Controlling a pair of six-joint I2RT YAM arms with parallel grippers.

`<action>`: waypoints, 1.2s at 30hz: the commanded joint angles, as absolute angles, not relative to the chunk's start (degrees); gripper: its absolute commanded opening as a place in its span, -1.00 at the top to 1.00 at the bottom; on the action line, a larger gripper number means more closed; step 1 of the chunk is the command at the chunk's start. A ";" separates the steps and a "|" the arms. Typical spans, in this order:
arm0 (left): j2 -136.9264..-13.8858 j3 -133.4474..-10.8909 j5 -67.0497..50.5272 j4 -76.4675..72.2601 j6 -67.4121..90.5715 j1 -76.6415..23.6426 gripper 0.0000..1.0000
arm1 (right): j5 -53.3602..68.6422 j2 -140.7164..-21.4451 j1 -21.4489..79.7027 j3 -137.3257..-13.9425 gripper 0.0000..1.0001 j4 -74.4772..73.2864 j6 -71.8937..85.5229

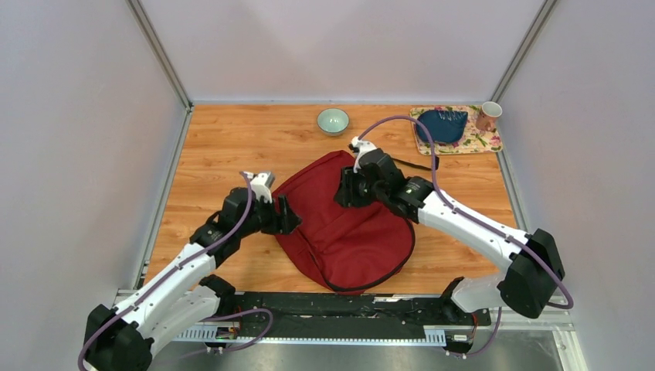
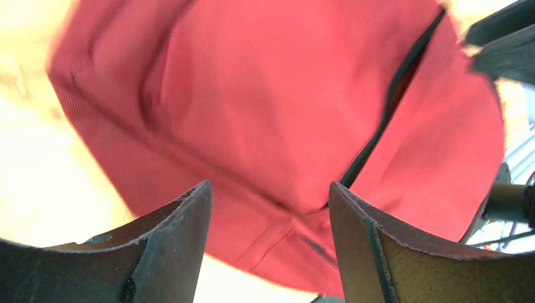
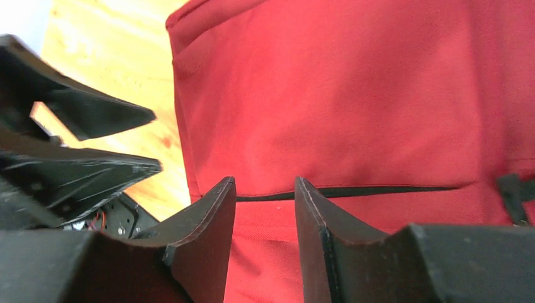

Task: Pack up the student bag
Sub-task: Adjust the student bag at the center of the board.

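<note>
The student bag (image 1: pixel 347 232), dark red with a black zipper line, lies flat in the middle of the wooden table. My left gripper (image 1: pixel 287 215) stands open at the bag's left edge; in the left wrist view red fabric (image 2: pixel 265 95) fills the space beyond its spread fingers (image 2: pixel 270 189), with nothing between them. My right gripper (image 1: pixel 345 193) hovers over the bag's upper part, jaws a little apart and empty (image 3: pixel 265 183), just above the zipper line (image 3: pixel 353 190). The bag (image 3: pixel 353 95) looks closed, and its inside is hidden.
A pale green bowl (image 1: pixel 333 120) sits at the back centre. At the back right a floral mat (image 1: pixel 479 141) carries a dark blue pouch (image 1: pixel 442 124) and a cup (image 1: pixel 488 115). A black strap (image 1: pixel 413 164) trails from the bag's top. Grey walls enclose the table.
</note>
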State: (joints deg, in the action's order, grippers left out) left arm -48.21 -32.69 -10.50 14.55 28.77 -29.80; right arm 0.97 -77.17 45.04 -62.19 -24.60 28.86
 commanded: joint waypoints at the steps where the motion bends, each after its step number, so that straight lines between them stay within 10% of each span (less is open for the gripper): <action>1: -44.65 -23.65 -13.01 13.47 39.28 -29.53 -0.50 | 5.71 -80.59 47.72 -65.21 0.14 -26.89 26.02; 36: -49.39 -17.05 -19.16 -5.18 50.71 -29.53 -0.54 | -1.84 -93.52 58.97 -72.60 0.16 -43.24 21.79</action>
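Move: The student bag's zipper, at its left end, lies about 7 cm back, 6 cm left and 9 cm below the right hand; from the left hand it is about 3 cm back, 4 cm right and 6 cm below. The bag's middle is some 7 cm back and 1 cm right of the right hand. The bowl stands roughly 19 cm ahead of that hand and 1 cm left. Both open hands sink towards the bag's zipper, the right about 8 cm while drawing back, the left about 5. ##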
